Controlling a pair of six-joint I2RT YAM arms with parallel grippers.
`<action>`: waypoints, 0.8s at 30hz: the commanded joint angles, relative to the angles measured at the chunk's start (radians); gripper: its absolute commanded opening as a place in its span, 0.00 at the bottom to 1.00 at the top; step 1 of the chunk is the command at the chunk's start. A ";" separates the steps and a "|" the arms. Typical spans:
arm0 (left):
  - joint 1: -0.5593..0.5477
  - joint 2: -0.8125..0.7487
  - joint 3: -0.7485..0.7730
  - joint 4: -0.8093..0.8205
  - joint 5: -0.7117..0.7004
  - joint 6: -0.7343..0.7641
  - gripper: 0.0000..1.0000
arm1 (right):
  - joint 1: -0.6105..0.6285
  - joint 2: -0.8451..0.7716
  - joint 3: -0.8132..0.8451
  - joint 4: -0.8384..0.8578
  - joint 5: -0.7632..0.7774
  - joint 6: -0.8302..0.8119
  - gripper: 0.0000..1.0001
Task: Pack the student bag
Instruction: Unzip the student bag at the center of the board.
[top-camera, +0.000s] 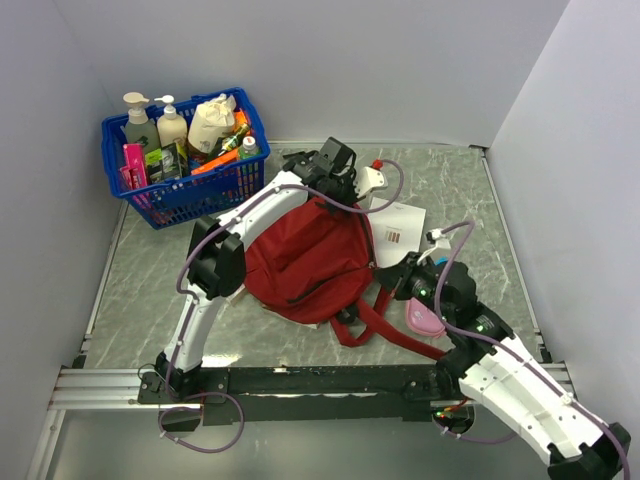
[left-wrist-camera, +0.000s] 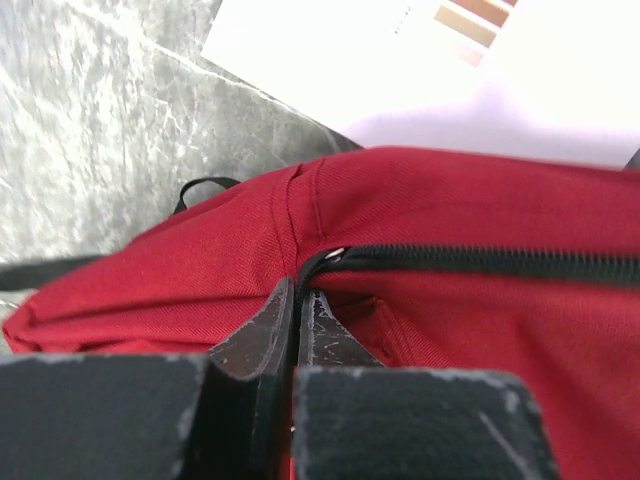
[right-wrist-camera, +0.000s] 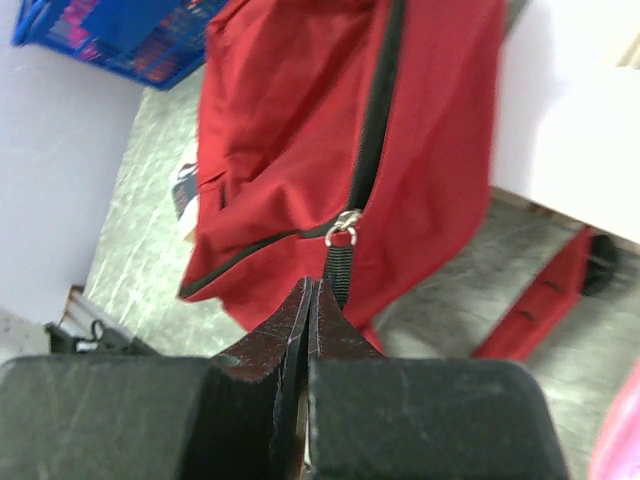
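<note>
The student bag (top-camera: 305, 260), dark red with black zippers, lies in the middle of the table. My left gripper (top-camera: 328, 192) reaches over its far top edge. In the left wrist view that gripper (left-wrist-camera: 298, 295) is shut, and the end of the black zipper (left-wrist-camera: 480, 262) runs in between its tips. My right gripper (top-camera: 395, 280) sits at the bag's right side. In the right wrist view it (right-wrist-camera: 310, 290) is shut, with the zipper's black cord pull (right-wrist-camera: 340, 268) hanging just past its right fingertip, not between the jaws.
A blue basket (top-camera: 185, 150) of bottles stands at the back left. A white paper sheet (top-camera: 398, 232) lies right of the bag. A pink item (top-camera: 425, 320) rests beside the red straps (top-camera: 375, 325) near my right arm. Grey walls enclose the table.
</note>
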 joint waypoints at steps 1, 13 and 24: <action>0.013 -0.064 0.001 0.183 -0.124 -0.140 0.01 | 0.163 0.057 0.037 0.034 -0.011 0.023 0.00; 0.007 -0.165 -0.108 0.198 -0.007 -0.193 0.94 | 0.336 0.212 0.139 -0.050 0.232 0.014 0.00; 0.027 -0.550 -0.460 0.076 0.248 -0.151 0.96 | 0.161 0.255 0.163 0.034 0.068 -0.026 0.04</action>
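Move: The left hand has the zip's black pull tab pinched at the far right edge of the student bag, the slider about 2 cm to its right. The bag's middle is roughly 12 cm back and 11 cm left, the white box 6 cm back and 6 cm right. For the right hand, shut on the other slider's tab, that slider lies about 1 cm ahead and 2 cm left, the bag's middle some 13 cm left, the white box 8 cm ahead and 3 cm right. Leftward first, about 6 cm and a little back and down, the right hand carries its pinched pull tab towards the bag's middle, then goes some 3 cm right and 3 cm forward again, fingers kept shut. The left hand barely shifts, then spreads its fingers wide, lets go of its tab and rises about 9 cm, drawing back and left over the bag. ##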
